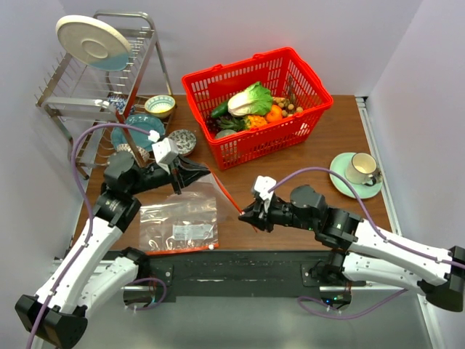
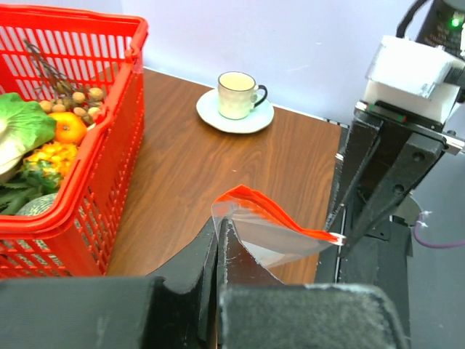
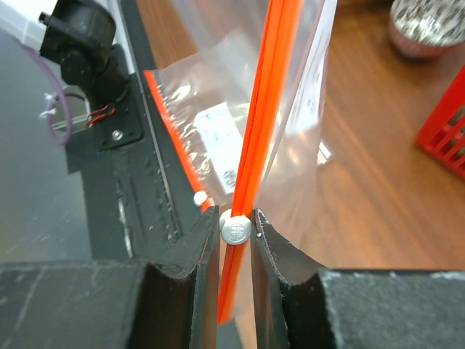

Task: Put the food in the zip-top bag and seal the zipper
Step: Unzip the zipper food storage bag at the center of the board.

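Observation:
The zip-top bag (image 1: 221, 190) hangs above the table between my two grippers. My left gripper (image 1: 205, 174) (image 2: 218, 225) is shut on the clear plastic at one end of its mouth. My right gripper (image 1: 244, 213) (image 3: 235, 218) is shut on the white tab (image 3: 235, 230) of the red-orange zipper (image 3: 272, 109) (image 2: 276, 211) at the other end. The food lies in the red basket (image 1: 254, 149): the napa cabbage (image 1: 251, 99) (image 2: 18, 127), the cucumber (image 1: 219, 110) and the brown nuts (image 1: 287, 107) (image 2: 80, 98).
A second clear bag (image 1: 180, 227) (image 3: 211, 123) lies flat near the front edge. A cup on a saucer (image 1: 361, 169) (image 2: 236, 94) stands at the right. A dish rack (image 1: 94, 87), a teal plate (image 1: 138, 127) and a small bowl (image 1: 182, 140) are at the left.

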### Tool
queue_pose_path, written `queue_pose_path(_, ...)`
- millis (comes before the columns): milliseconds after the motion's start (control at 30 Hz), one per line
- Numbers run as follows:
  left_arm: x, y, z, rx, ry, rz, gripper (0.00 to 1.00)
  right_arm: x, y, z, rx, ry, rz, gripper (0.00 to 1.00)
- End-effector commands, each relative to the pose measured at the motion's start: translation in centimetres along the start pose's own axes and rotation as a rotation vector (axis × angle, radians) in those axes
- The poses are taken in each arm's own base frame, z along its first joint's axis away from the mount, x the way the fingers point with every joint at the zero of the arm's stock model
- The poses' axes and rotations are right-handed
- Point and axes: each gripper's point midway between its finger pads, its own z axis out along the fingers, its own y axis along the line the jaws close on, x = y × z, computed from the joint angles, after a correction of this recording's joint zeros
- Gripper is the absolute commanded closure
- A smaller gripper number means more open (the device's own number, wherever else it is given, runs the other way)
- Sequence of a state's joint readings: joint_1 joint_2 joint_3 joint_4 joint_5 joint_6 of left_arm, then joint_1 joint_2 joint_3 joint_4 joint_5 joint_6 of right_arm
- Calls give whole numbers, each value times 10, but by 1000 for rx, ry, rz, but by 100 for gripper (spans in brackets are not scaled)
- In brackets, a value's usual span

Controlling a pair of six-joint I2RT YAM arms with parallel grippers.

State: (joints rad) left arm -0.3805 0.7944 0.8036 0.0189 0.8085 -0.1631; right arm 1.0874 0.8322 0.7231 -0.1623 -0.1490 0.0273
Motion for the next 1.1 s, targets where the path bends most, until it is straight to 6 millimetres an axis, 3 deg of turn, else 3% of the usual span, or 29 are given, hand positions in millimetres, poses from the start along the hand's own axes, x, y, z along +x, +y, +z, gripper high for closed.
queue_pose_path(0,-23,18,-5,-96,-75,93,100,25,15,-9,-54,41,106,100)
queue_pose_path(500,-23,23,-7,-116,-75,93,100,49,23,-23,-56,41,242,100)
queue_pose_path(633,-22,22,-7,-106,-75,94,100,48,24,-24,-58,28,248,92)
queue_pose_path(833,-22,24,-7,-116,-72,93,100,46,22,-24,-50,40,235,92)
queue_pose_path(900,-22,23,-7,-113,-70,93,100,49,21,-25,-45,51,235,83)
queue_pose_path(967,-21,20,-7,-95,-70,96,100,46,20,-26,-40,37,232,63)
queue_pose_path(1067,-18,12,-5,-36,-72,106,100,28,14,-27,-12,-9,209,53)
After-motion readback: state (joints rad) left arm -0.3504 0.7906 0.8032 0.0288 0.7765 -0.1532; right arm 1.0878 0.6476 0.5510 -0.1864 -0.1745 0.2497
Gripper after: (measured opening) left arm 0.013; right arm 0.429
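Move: The right hand grips the zipper's slider. The end of the zip it is pulled to lies about 5 cm back, 4 cm right and 4 cm below; the other end, in the left hand's fingers, is some 9 cm ahead, 11 cm left and 9 cm higher. Another bag lies flat on the board roughly 4 cm ahead, 21 cm left and 22 cm down. From the left hand, the right-hand zip end is about 14 cm back, 15 cm right and 13 cm below. Down, back and to the right, about 5 cm in all and slowing to a stop, the right hand draws the pinched slider along the orange zip away from the left hand, rolling about 10 degrees; then its fingers open and let go. The left hand keeps its closed pinch on the other end, easing barely a centimetre forward and left. ##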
